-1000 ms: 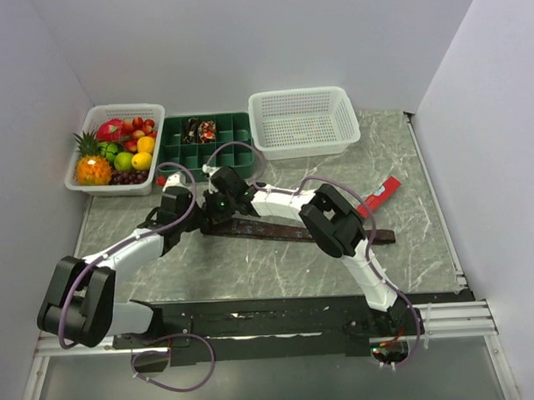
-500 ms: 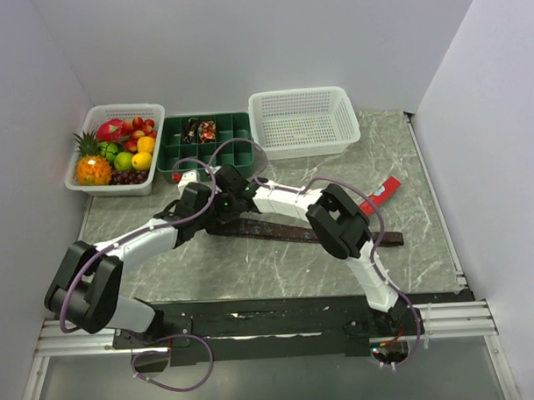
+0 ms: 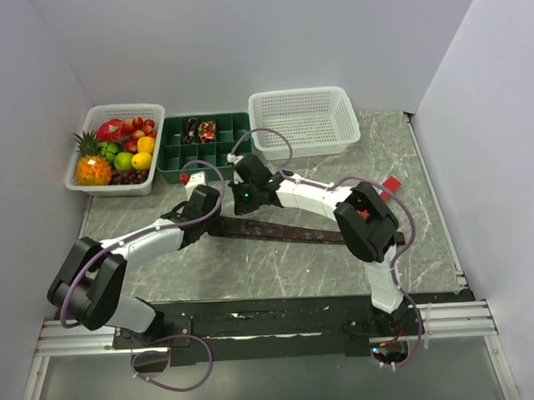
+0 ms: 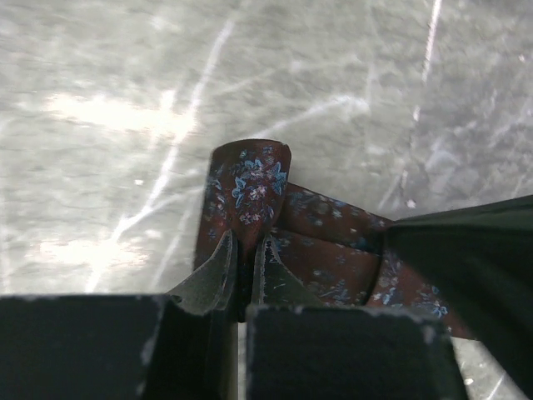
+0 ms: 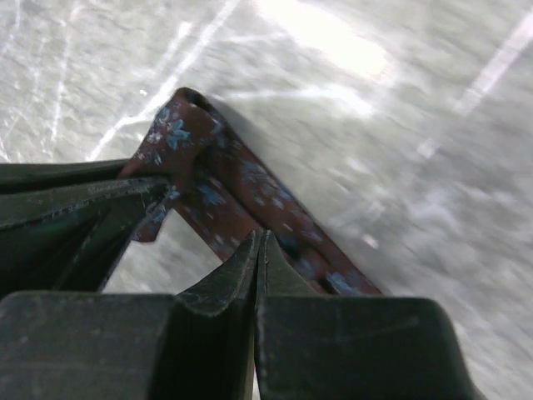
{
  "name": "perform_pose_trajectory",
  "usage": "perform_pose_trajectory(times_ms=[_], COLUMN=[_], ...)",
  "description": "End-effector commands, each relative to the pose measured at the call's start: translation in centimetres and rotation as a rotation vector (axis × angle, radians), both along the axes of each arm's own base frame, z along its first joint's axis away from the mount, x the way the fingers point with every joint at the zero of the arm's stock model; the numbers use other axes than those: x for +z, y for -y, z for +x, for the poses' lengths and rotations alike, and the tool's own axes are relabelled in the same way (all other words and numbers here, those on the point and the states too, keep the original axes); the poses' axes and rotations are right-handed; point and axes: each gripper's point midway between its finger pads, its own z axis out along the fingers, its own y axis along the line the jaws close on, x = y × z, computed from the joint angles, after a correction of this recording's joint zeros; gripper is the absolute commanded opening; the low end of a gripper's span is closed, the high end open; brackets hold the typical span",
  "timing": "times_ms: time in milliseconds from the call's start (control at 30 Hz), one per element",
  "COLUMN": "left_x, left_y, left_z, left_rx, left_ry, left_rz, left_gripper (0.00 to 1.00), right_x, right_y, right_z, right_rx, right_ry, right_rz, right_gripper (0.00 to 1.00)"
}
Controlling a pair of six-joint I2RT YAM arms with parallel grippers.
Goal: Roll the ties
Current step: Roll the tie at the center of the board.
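Note:
A dark brown tie [image 3: 312, 234] with small blue flowers lies across the middle of the table, its left end folded up. My left gripper [image 3: 216, 212] is shut on that folded end [image 4: 250, 179], with fabric pinched between its fingers [image 4: 215, 275]. My right gripper [image 3: 239, 201] sits just behind it, jaws pressed flat together, tips raised clear of the tie's strip [image 5: 225, 179]; no fabric shows between them. In the left wrist view [image 4: 243, 248] the right gripper's dark body [image 4: 475, 258] crowds the right side. In the right wrist view [image 5: 258, 240] the left fingers [image 5: 75, 208] fill the left side. More ties [image 3: 200, 129] lie in the green tray.
At the back stand a fruit basket [image 3: 84, 180], a green divided tray [image 3: 221, 153] and a white mesh basket [image 3: 347, 118]. A red flat bar [image 3: 391, 183] lies right of the right arm's elbow. Grey marbled tabletop [image 3: 278, 270] lies in front of the tie.
The right gripper has moved right and slightly toward the back; the left gripper, holding the tie's left end, has barely moved. The right elbow has swung right, covering more of the red bar.

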Motion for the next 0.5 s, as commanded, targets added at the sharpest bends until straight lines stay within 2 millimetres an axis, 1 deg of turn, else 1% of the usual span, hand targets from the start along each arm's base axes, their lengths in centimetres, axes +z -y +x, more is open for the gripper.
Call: perform_pose_trajectory(times_ms=[0, 100, 133, 233, 267, 333, 400, 467], left_x=[0.7, 0.1, 0.1, -0.1, 0.0, 0.1, 0.3, 0.3], left_y=[2.6, 3.5, 3.7, 4.6, 5.0, 5.3, 5.9, 6.3], left_z=[0.8, 0.6, 0.6, 0.5, 0.5, 0.4, 0.4, 0.3], left_rx=[-0.063, -0.082, -0.086, -0.111, -0.126, -0.134, -0.154, -0.175], left_ry=[0.032, 0.02, 0.02, 0.019, 0.023, 0.033, 0.047, 0.055], left_rz=[-0.018, -0.02, -0.024, -0.043, -0.061, -0.082, -0.113, -0.132], left_gripper=[0.01, 0.05, 0.1, 0.21, 0.28, 0.34, 0.37, 0.39], right_x=[4.1, 4.4, 4.5, 4.7, 4.7, 4.7, 4.5, 4.6], right_y=[0.8, 1.0, 0.7, 0.5, 0.4, 0.5, 0.7, 0.5], right_z=[1.2, 1.1, 0.8, 0.5, 0.3, 0.3, 0.2, 0.1], right_rx=[-0.029, -0.02, -0.005, 0.014, 0.022, 0.031, 0.038, 0.052], right_ry=[0.053, 0.051, 0.043, 0.04, 0.034, 0.03, 0.015, 0.003], right_rz=[0.119, 0.147, 0.163, 0.191, 0.199, 0.21, 0.223, 0.254], right_gripper=[0.0, 0.0, 0.0, 0.0, 0.0, 0.0, 0.0, 0.0])
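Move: My left fingers already pinch the tie's rolled end, its middle about 1 cm below them. The flat tie strip it is to be turned onto starts about 5 cm to the right, level fore and aft and 3 cm lower. The green divided tray is centred some 24 cm ahead and 3 cm to the left. From my shut right hand, the rolled end is about 6 cm left, 3 cm back and 4 cm below. I carry the rolled end about 4 cm to the right with my left hand, sinking roughly 1 cm and turning a few degrees clockwise, to fold it over the flat strip. Partway across I open those fingers and let go of the roll. My right hand, still shut, shifts a centimetre or two right, forward and up, then eases back and down, tilting slightly. ##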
